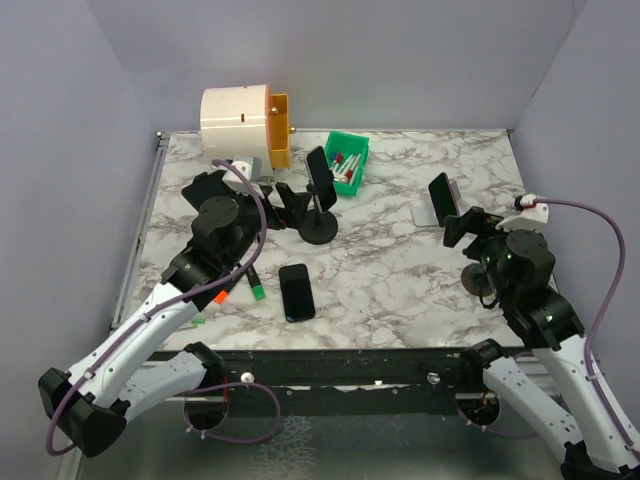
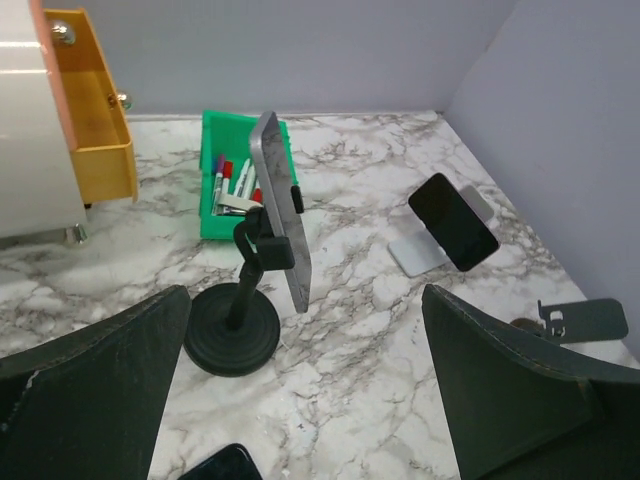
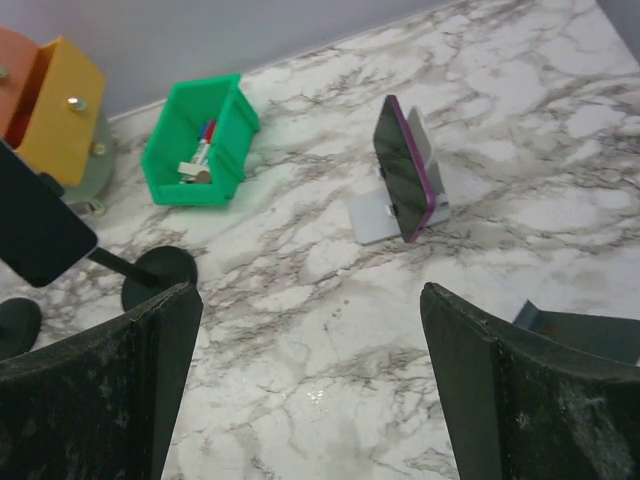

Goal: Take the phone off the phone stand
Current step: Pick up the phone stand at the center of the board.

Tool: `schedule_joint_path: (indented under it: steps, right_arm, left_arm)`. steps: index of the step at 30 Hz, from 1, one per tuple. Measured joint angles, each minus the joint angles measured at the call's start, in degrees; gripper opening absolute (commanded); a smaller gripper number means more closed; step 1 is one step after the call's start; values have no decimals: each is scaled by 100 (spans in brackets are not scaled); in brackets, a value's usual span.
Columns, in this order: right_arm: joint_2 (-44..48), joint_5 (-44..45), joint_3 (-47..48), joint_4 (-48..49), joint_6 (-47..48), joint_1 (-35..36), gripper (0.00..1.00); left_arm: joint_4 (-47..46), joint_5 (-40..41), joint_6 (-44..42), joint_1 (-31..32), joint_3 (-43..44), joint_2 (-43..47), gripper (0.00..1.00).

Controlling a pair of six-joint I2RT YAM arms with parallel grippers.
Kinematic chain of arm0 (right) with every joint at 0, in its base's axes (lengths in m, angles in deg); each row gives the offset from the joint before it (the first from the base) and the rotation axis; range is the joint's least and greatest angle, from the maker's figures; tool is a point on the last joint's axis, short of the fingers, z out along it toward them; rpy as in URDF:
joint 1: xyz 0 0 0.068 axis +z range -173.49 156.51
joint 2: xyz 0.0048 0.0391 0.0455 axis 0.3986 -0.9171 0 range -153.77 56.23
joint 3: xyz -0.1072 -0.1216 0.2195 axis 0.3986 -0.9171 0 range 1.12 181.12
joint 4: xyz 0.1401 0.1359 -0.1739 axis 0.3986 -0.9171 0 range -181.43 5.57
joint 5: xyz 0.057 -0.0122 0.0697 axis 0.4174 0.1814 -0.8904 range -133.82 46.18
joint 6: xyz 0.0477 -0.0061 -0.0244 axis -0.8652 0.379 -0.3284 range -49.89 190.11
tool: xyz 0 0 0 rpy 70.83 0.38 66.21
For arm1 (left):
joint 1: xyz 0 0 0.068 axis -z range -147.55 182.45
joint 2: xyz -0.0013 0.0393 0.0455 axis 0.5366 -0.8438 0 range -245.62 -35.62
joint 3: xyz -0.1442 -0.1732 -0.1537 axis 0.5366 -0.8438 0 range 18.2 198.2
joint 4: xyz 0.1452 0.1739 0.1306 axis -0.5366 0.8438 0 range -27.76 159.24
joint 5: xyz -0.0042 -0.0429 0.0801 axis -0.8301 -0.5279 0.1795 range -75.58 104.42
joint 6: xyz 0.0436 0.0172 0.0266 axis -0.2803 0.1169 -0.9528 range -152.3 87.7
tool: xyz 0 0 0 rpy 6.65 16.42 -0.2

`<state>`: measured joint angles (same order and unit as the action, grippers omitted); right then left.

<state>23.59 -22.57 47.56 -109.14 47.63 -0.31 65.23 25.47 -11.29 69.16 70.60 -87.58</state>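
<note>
A phone (image 1: pixel 320 171) is clamped upright in a black round-based stand (image 1: pixel 318 228) at the table's middle back; it shows edge-on in the left wrist view (image 2: pixel 281 211). A second phone (image 1: pixel 442 197) with a purple rim leans on a white stand (image 1: pixel 428 212) at the right, also in the right wrist view (image 3: pixel 402 170). A third phone (image 1: pixel 296 291) lies flat near the front. My left gripper (image 1: pixel 287 200) is open, just left of the black stand. My right gripper (image 1: pixel 462 226) is open, just in front of the white stand.
A green bin (image 1: pixel 348 162) of markers sits behind the black stand. A white drawer unit with an open orange drawer (image 1: pixel 248 123) stands at the back left. Markers (image 1: pixel 255 288) lie by the left arm. A small black stand (image 2: pixel 583 318) lies at the right.
</note>
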Motion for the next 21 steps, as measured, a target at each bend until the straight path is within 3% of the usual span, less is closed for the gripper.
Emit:
schedule_joint_path:
  steps: [6,10,15,21]
  right_arm:
    - [-181,466,57,-643,-63,0,95]
    - [-181,822,57,-1049,-452,7,95]
    - [-269,1346,59,-1746,-1156,4,94]
    - [-918,1405,83,-1875,-1685,4,92]
  left_arm:
    - [-660,-431,-664,0,-264,-57,98]
    - [-1058,-468,-822,0,-931,356,97]
    - [-1064,-393,-844,0,-1097,579,96]
    - [-1073,-308,-811,2,-1097,765,96]
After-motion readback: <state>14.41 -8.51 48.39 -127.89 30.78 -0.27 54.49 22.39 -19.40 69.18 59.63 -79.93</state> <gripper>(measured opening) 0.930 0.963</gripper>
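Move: The empty phone stand lies about 8 cm to the right hand's right, level with it, its middle some 17 cm below. From this hand the small white stand with its phone is about 17 cm straight ahead and 20 cm below, and the middle stand with its phone some 12 cm ahead, 30 cm left and 14 cm down. From the left hand the empty stand is roughly 44 cm right, 2 cm back and 22 cm below. The right hand, empty and wide open, sinks about 8 cm towards the empty phone stand while shifting some 4 cm to its right, most of that shift coming early and the end nearly straight down; the wrist swings clockwise and tips the fingers down, each by some 20 degrees. The left hand, also open, stays hovering by the middle stand, easing back under 2 cm as its fingers tip up about 10 degrees. ##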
